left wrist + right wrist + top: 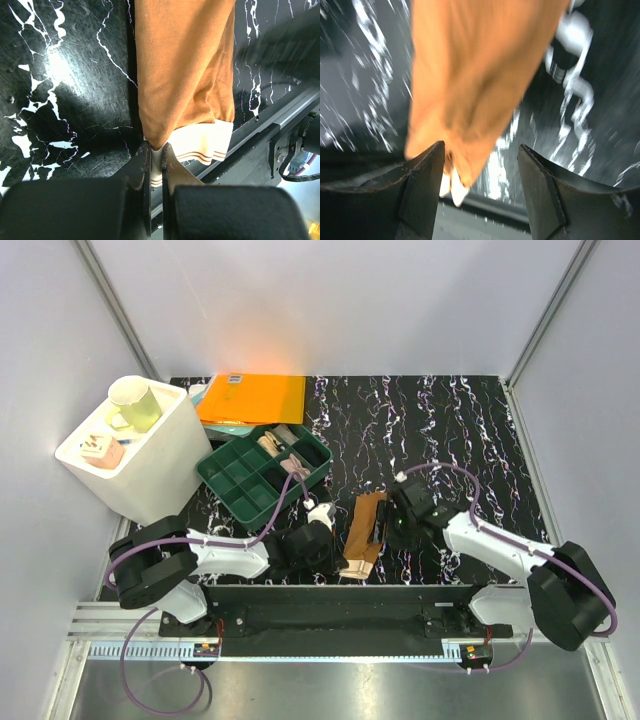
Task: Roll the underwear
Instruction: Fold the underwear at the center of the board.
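The brown underwear (365, 530) lies folded into a long narrow strip on the black marbled mat, its pale waistband (210, 142) at the near edge. My left gripper (156, 160) is shut on a corner of that waistband, pinching the cloth between its fingers. In the top view this left gripper (322, 532) sits just left of the strip. My right gripper (482, 155) stands open, with the blurred brown underwear (475, 75) against its left finger and free of the right one. From above, the right gripper (392, 525) is at the strip's right side.
A green compartment tray (262, 472) stands behind the left gripper, with an orange folder (252, 398) further back. A white bin (160, 475) holding a cup is at the far left. The black front rail (340, 600) runs just below the waistband.
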Motion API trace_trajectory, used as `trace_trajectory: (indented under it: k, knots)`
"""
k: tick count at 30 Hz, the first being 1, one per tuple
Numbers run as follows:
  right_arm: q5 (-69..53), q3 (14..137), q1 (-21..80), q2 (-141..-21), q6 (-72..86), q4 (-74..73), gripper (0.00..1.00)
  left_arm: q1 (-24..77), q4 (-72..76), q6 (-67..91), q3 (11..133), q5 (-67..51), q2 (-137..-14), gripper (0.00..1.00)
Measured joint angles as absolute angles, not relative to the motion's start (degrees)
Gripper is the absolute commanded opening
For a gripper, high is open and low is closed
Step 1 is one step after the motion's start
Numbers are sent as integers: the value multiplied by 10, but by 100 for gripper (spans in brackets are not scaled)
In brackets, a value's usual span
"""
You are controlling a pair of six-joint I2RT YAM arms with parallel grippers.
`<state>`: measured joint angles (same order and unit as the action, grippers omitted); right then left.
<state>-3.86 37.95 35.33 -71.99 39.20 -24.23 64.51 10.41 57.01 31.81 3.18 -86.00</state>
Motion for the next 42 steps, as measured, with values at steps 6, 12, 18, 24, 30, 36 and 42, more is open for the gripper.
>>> trace_trajectory:
  k: [6, 12, 18, 24, 30, 36, 42]
  knots:
    - [-58, 312, 392, -679, 473, -227, 68, 645, 104, 570, 318, 32, -860, 0]
    - [-71, 302, 406, -677, 514, -185, 69, 645, 104, 570, 318, 32, -860, 0]
    - [-73, 298, 416, -691, 530, -152, 65, 646, 104, 570, 318, 32, -860, 0]
    - [-82, 284, 423, -705, 540, -143, 33, 646, 104, 570, 318, 32, -860, 0]
    - [-82, 271, 425, -707, 546, -137, 8, 649, 104, 570, 318, 32, -860, 1]
    - [-86, 272, 425, -730, 543, -117, 0, 650, 91, 575, 316, 32, -849, 43]
    - [-90, 270, 425, -740, 542, -96, 0, 646, 87, 590, 283, 32, -803, 57]
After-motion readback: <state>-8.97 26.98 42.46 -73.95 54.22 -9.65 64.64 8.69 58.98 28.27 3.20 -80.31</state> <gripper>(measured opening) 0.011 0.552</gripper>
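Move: The folded underwear's right edge, just above the pale waistband, lies about 5 cm back, 3 cm left and 4 cm below the open right hand. The waistband's middle is some 8 cm back and 4 cm left of that hand; the green organizer stands about 12 cm ahead and 25 cm left of it. From the left hand, already pinching the waistband's left end, that edge lies about 2 cm ahead, 6 cm right and 1 cm down. The underwear's right edge just above the waistband is what the right hand goes for: open, it sweeps back about 5 cm towards the robot and down, drifts some 3 cm left, then shuts and pinches the cloth. The left hand keeps its hold on the waistband end until the right has gripped, then opens to about half and eases slightly left. ##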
